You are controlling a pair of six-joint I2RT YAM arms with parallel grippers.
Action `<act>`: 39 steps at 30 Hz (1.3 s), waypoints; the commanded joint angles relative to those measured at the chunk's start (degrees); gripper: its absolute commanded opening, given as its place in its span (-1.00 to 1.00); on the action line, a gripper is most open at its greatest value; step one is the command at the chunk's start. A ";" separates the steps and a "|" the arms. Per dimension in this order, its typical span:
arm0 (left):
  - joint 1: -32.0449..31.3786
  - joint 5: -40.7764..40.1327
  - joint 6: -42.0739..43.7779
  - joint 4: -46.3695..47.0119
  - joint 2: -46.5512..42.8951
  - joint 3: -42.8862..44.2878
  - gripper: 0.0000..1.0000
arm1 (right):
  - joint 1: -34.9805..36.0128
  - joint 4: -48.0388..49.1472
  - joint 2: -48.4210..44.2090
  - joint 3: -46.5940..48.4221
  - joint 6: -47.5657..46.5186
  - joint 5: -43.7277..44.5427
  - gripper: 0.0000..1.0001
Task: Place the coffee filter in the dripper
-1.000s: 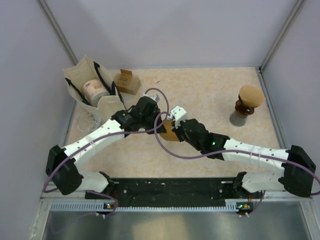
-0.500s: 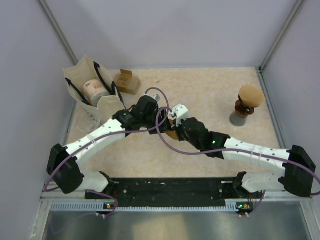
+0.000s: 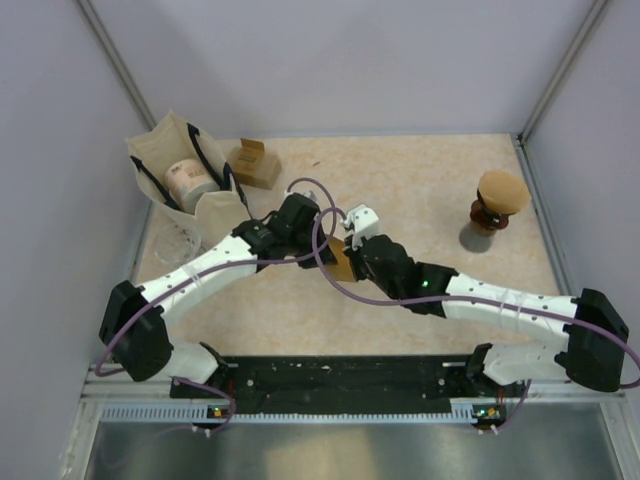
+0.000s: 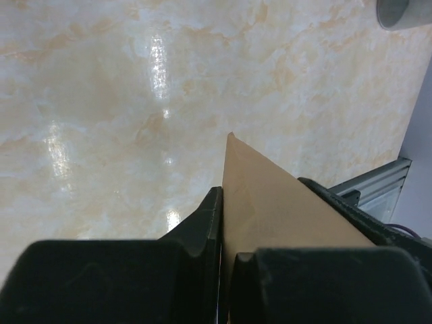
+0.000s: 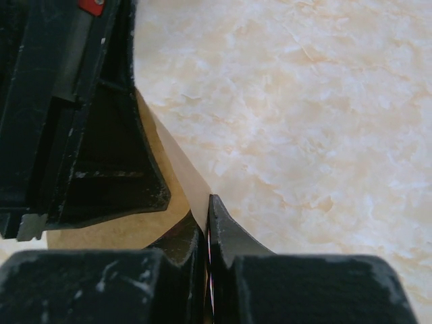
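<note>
The brown paper coffee filter [image 3: 340,263] hangs between my two grippers above the middle of the table. My left gripper [image 3: 322,245] is shut on it; in the left wrist view the filter [image 4: 270,202] stands as a flat sheet pinched between the fingers [image 4: 202,223]. My right gripper [image 3: 350,245] is shut on the filter's other edge [image 5: 172,158], and the left gripper's black body [image 5: 88,135] is close beside it. The dripper [image 3: 498,200], tan-topped on a dark brown stand, is far right, well apart from both grippers.
A cream cloth bag [image 3: 170,145] holding a round container [image 3: 187,180] stands at the back left. A small cardboard box [image 3: 255,163] is beside it. A clear glass item [image 3: 175,240] lies by the left wall. Metal frame posts edge the table.
Both grippers have barely moved across the table, with the filter held between them. Less of the filter shows from above now.
</note>
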 commanded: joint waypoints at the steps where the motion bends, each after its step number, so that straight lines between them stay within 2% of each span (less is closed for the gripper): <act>1: 0.07 -2.61 1.24 -2.52 -1.45 -0.31 -0.85 | -1.92 -1.04 -0.16 3.46 1.45 2.83 -1.00; 5: 0.07 -2.18 5.89 -4.46 -2.94 -0.84 -0.85 | -2.72 -1.04 -0.95 3.10 -2.84 2.83 -1.00; 11: -0.01 -1.13 11.79 -8.77 -2.85 -0.13 -0.89 | -3.07 -1.91 -4.11 1.87 -8.48 -3.40 -1.00; 20: 0.07 -2.35 12.85 -9.91 -3.47 0.66 -0.87 | -3.34 -3.67 -4.91 2.14 -9.80 -4.29 -1.00; 28: -0.01 0.28 11.53 -7.01 -3.56 1.01 -0.36 | -3.34 -3.32 -4.12 2.22 -7.61 -8.86 -1.00; 39: 0.16 -1.04 8.98 -6.40 -7.25 0.31 -0.17 | -3.34 -3.59 -2.19 1.78 -6.81 -8.69 -1.00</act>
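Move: The coffee filter is already up in the air between my two hands, its middle about 2 cm right of my left hand, level with it. From my right hand that is some 2 cm left and 3 cm below. The dripper, already capped with brown paper, stands about 14 cm ahead and 32 cm right of my right hand, roughly 5 cm below. From my left hand, the kraft box is some 28 cm ahead, 20 cm left and 12 cm below. My left hand eases left and back some 3.5 cm, away from my right, rolling and swinging a little clockwise. Late on, its fingers spread to under half open, the right-hand finger inside the paper. My right hand keeps its shut pinch on the rim, darts forward and right nearly 2 cm, then draws back, turning about 10 degrees counter-clockwise. ##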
